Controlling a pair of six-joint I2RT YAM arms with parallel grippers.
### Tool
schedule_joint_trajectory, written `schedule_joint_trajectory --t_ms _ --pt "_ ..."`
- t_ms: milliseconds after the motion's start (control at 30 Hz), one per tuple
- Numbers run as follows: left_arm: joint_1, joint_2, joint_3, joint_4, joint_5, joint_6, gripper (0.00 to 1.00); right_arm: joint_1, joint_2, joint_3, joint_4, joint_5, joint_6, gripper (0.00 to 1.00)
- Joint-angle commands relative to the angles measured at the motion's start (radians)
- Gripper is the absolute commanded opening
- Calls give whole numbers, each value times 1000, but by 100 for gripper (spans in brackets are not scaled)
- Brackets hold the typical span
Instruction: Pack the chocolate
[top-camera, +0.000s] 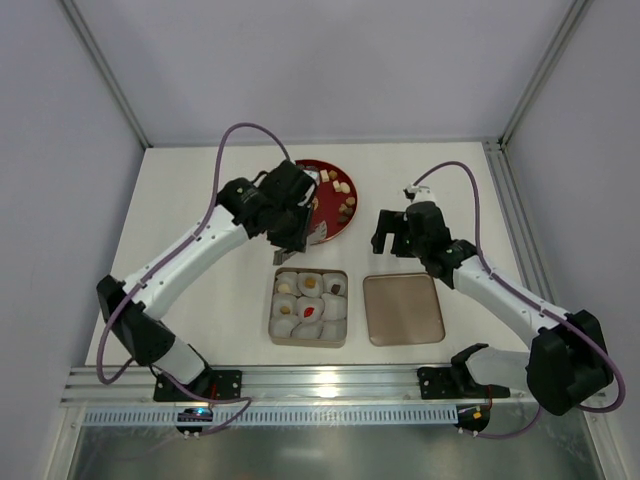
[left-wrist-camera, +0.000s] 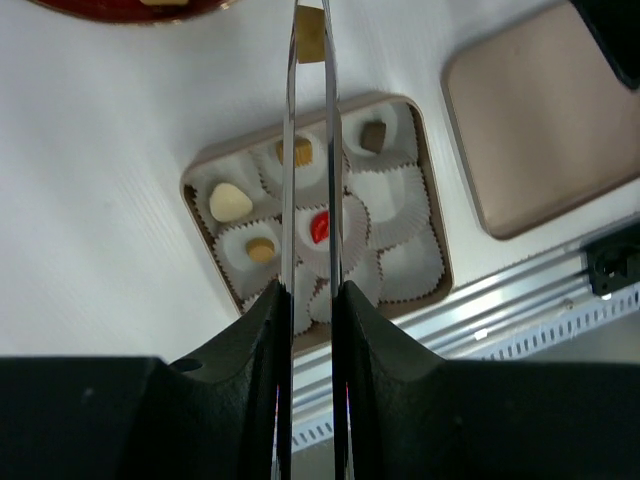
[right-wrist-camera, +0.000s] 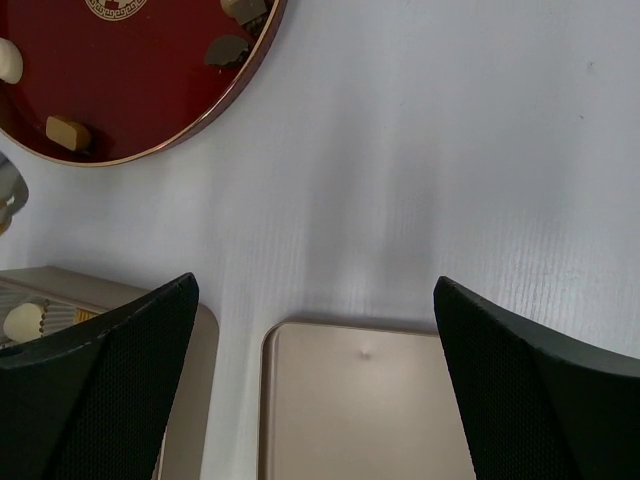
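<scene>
My left gripper (left-wrist-camera: 310, 292) is shut on thin metal tongs (left-wrist-camera: 288, 150). The tongs pinch a tan chocolate (left-wrist-camera: 311, 36) at their tip, held above the table between the red plate (top-camera: 328, 207) and the tan tray (left-wrist-camera: 432, 232). The tray's white paper cups hold a cream piece (left-wrist-camera: 230, 202), two tan pieces (left-wrist-camera: 261, 249), a dark brown piece (left-wrist-camera: 373, 136) and a red piece (left-wrist-camera: 320, 227). Several more pieces lie on the plate (right-wrist-camera: 130, 85), such as a tan one (right-wrist-camera: 67, 131). My right gripper (right-wrist-camera: 315, 295) is open and empty, above the table just beyond the lid.
The flat tan lid (top-camera: 403, 309) lies right of the tray, also in the right wrist view (right-wrist-camera: 365, 410). A metal rail (top-camera: 330, 382) runs along the near edge. Frame posts stand at the back corners.
</scene>
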Motion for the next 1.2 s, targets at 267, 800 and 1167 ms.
schedule_joint_trajectory --t_ms 267,800,1167 --pt "-248 -205 -240 80 -69 -210 26 4 14 33 45 31 17 100" --pt "-418 -251 -364 99 -121 -321 27 4 -9 28 25 37 21 100" --pt "-459 -263 -415 122 -121 -354 30 6 -12 21 26 31 32 100"
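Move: The left gripper already holds the tan chocolate. The empty cup at the right of the box's middle row is about 12 cm back, 6 cm to its right and some 12 cm below. The red piece's cup is as far back, straight behind; the brown piece sits about 6 cm back and 6 cm right. From the idle right hand, that empty cup is some 17 cm back, 15 cm left and 5 cm down. Bring the left gripper back from the plate side over the box, about 15 cm, fast at first and then easing off, drifting a couple of centimetres right and sinking some 5 cm towards the empty cups beside and behind the red piece. Keep the tan chocolate pinched between the fingertips, and let the wrist turn only slightly clockwise. ##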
